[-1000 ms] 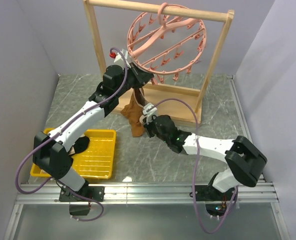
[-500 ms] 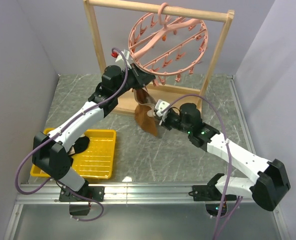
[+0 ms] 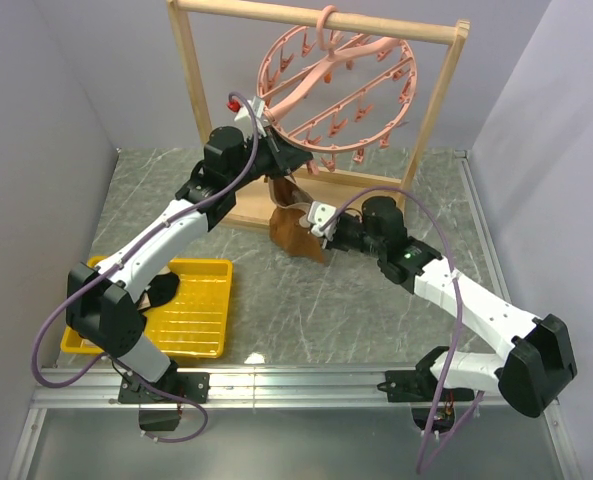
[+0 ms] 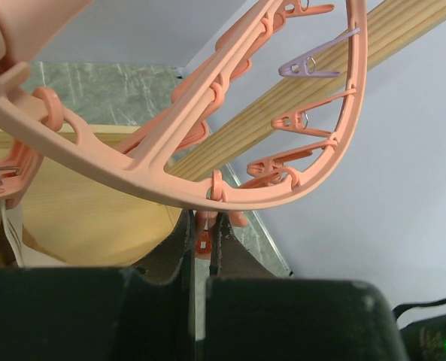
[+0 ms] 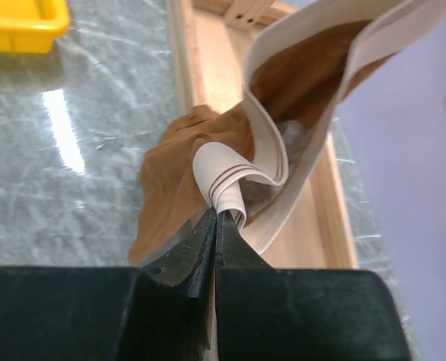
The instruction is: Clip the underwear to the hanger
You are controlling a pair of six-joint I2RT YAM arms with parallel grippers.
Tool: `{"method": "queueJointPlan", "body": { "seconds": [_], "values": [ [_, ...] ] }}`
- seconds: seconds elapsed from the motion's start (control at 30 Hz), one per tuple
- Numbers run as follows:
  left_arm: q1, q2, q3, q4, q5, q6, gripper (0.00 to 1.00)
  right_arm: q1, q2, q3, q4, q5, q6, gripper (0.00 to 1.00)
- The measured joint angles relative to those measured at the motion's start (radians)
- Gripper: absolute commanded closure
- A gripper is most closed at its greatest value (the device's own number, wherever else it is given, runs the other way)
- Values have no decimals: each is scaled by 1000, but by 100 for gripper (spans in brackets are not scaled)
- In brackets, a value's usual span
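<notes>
The pink hanger (image 3: 331,85) hangs by its hook from the wooden rail, tilted. My left gripper (image 3: 281,160) is at its lower rim. In the left wrist view the hanger (image 4: 170,177) fills the frame, and the left gripper (image 4: 204,228) is shut on one small clip (image 4: 201,242) under the rim. The brown underwear (image 3: 294,232) hangs below that rim down to my right gripper (image 3: 317,221). In the right wrist view the right gripper (image 5: 216,216) is shut on a curled fold of the pale waistband (image 5: 224,174), brown fabric (image 5: 181,169) beside it. I cannot tell whether the underwear's top end is clipped.
The wooden frame rack (image 3: 188,100) stands on a flat base board (image 3: 251,210) just under the underwear. A yellow tray (image 3: 204,310) at the near left holds a black garment (image 3: 162,291). Grey walls close in both sides.
My right arm has swung round to the right and lifted the held side of the underwear up toward the ring's lower rim. The left arm has stayed on the clip; the ring has tilted slightly.
</notes>
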Motion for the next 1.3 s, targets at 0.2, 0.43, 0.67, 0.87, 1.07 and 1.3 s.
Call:
{"method": "queueJointPlan", "body": {
  "seconds": [0.2, 0.43, 0.67, 0.87, 1.07, 1.3],
  "values": [
    [0, 0, 15, -31, 3, 31, 100, -51, 35, 114, -26, -45, -21, 100],
    [0, 0, 23, -45, 20, 56, 100, -70, 68, 196, -37, -79, -36, 100],
    [0, 0, 22, -33, 74, 58, 100, -103, 102, 223, -47, -97, -43, 100],
    [3, 0, 10, -3, 132, 68, 100, -137, 109, 238, -61, -149, -42, 100],
    [6, 0, 6, 21, 186, 92, 100, -169, 109, 262, -82, -218, -35, 100],
    [10, 2, -10, 70, 248, 122, 100, -191, 109, 284, -102, -284, -20, 100]
  ]
}}
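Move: The empty clothespin that the left fingers already squeeze on the hanger's rim is about 8 cm ahead of the right fingertips, 1 cm to their right and 9 cm above. The clothespin already holding the waistband's other end sits some 7 cm left of the left fingertips and 3 cm ahead. From the left hand, the waistband corner pinched by the right is about 9 cm back, 1 cm left and 12 cm below. Lift the right gripper about 7 cm and reach some 4 cm forward, keeping the waistband corner pinched, to bring it up under the jaws of the clothespin in the left fingers. Keep the left squeeze and draw that clothespin about 3 cm back and slightly right to meet the corner, swinging the left wrist some 15 degrees clockwise. ##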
